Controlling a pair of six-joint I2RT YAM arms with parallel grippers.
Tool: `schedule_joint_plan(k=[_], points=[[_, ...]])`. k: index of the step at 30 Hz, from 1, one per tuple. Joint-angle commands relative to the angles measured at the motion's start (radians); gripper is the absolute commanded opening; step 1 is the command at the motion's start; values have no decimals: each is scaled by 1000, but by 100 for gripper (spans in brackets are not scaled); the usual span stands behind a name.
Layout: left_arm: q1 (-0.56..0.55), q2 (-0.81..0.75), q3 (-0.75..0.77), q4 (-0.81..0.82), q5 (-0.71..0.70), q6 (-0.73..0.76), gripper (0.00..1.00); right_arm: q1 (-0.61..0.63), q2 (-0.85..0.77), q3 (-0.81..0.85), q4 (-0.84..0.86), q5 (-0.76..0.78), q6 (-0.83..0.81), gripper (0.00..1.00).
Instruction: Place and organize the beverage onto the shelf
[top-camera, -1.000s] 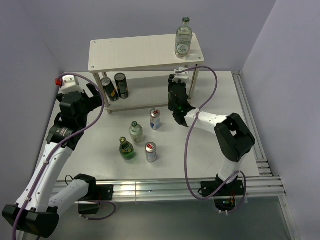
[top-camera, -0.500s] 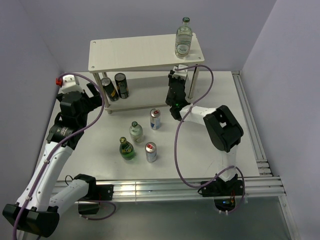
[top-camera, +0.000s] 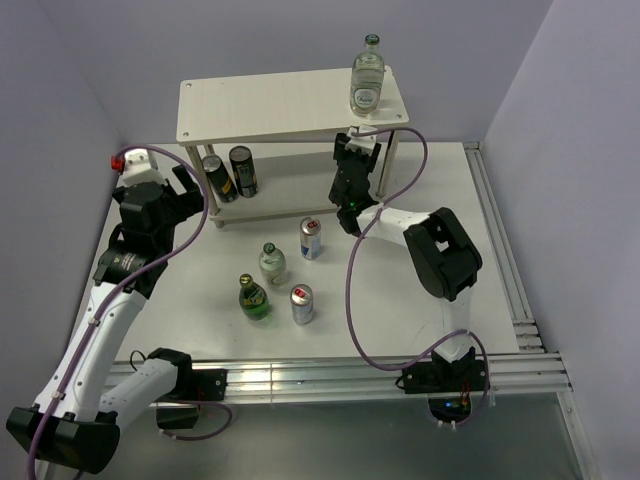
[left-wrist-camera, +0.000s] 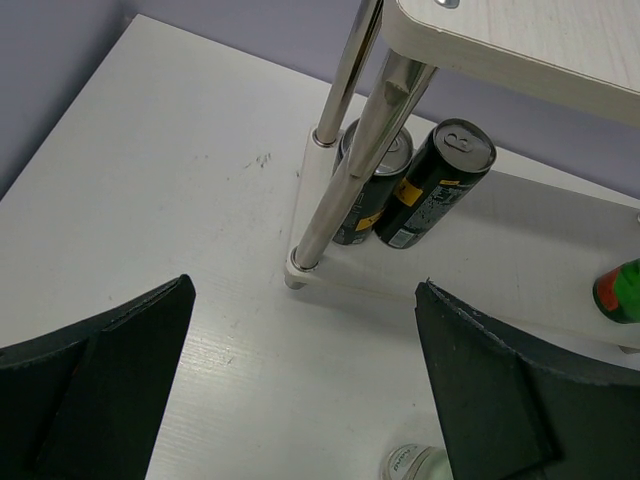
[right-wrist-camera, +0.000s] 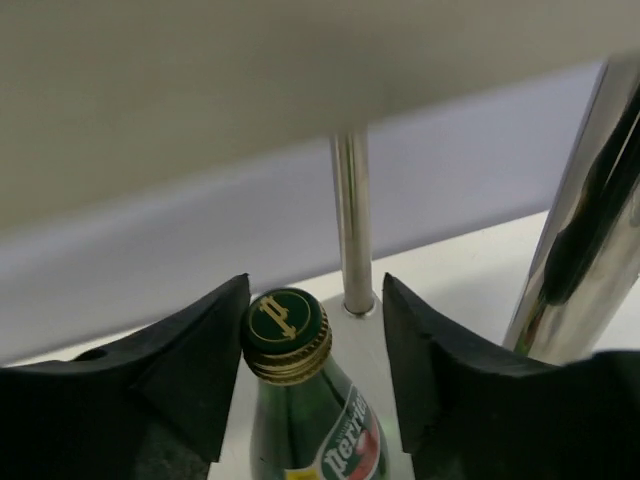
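Note:
The pale wood shelf stands at the back; a clear bottle with a green cap is on its top board at the right. My right gripper reaches under the top board and is opening at a green glass bottle, upright between the fingers over the lower board near a rear leg. On the table stand a silver-blue can, a clear bottle, a green bottle and a second can. My left gripper is open and empty left of the shelf.
Two dark cans stand on the lower board at the left, behind the front left leg. The left wrist view shows the clear bottle's cap at its lower edge. Purple walls enclose the table; a rail runs along the right edge.
My right gripper has moved away from me, in under the shelf's top board towards the green bottle, and its elbow has folded in. The left arm has not moved.

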Motion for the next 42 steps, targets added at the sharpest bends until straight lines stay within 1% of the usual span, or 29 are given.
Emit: schedule_joint_plan(k=[1, 7, 8, 9, 10, 12, 17, 18, 19, 20, 22, 23, 24, 25, 26, 27, 28, 30, 31, 33, 35, 42], points=[[6, -6, 8, 31, 19, -13, 99, -8, -29, 63, 106, 38, 19, 64], [8, -9, 9, 31, 22, -13, 99, -6, -32, 61, 87, 53, 21, 77], [8, -9, 9, 32, 22, -13, 99, -8, -38, 58, 83, 56, 28, 90], [8, -8, 9, 32, 22, -13, 99, -8, -60, 52, 60, 53, 36, 97], [8, -8, 8, 29, 26, -13, 99, -8, -80, 32, 47, 42, 45, 100], [9, -8, 11, 31, 34, -8, 99, 0, -123, -4, 18, 25, 76, 100], [12, -18, 11, 31, 45, 4, 99, 43, -359, -182, -55, 12, 140, 100], [14, -21, 8, 32, 45, 4, 99, 64, -397, -211, -80, 7, 174, 100], [14, -23, 6, 34, 46, 4, 99, 76, -466, -260, -89, 9, 185, 100], [14, -23, 5, 35, 49, 5, 99, 89, -495, -282, -104, 9, 191, 100], [15, -23, 3, 39, 72, 7, 99, 128, -561, -325, -196, 35, 214, 100], [15, -20, 5, 40, 77, 8, 99, 144, -627, -342, -228, 44, 246, 100], [15, -18, 5, 42, 89, 8, 99, 161, -671, -360, -323, 12, 275, 100], [15, -14, 6, 40, 89, 8, 99, 188, -711, -398, -366, -37, 347, 100], [15, -14, 8, 40, 89, 8, 99, 204, -788, -420, -434, -95, 376, 100], [15, -14, 8, 37, 86, 7, 99, 217, -816, -451, -454, -275, 393, 100], [15, -17, 8, 39, 83, 7, 99, 240, -836, -457, -476, -333, 410, 100], [17, -18, 8, 40, 79, 8, 99, 292, -862, -456, -532, -393, 407, 100], [18, -21, 6, 40, 71, 8, 99, 352, -859, -446, -558, -427, 398, 100], [23, -24, 5, 42, 69, 8, 99, 412, -839, -410, -624, -441, 410, 100], [25, -26, 5, 42, 68, 8, 99, 463, -821, -394, -654, -465, 447, 100], [31, -32, 0, 42, 66, 8, 99, 541, -700, -338, -697, -488, 544, 97]])
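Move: My right hand is under the top board with its fingers already loosened around the shelved green bottle, whose middle is about 6 cm straight below. The clear bottle is about 25 cm back, 20 cm left and 16 cm below. The far silver can stands some 7 cm farther out than it and 9 cm to its right; the front green bottle is 9 cm nearer me and 3 cm left of it. From my left hand, the clear bottle lies roughly 4 cm back, 13 cm right and 22 cm down. I spread my right fingers wide to free the shelved green bottle, lifting slightly, then draw back out from under the top board, about 28 cm in all, rising on the way. Clear of the shelf, I swing some 18 cm left and sink again towards the clear bottle, turning the hand about 55 degrees counter-clockwise and tipping it down, fingers staying open. ##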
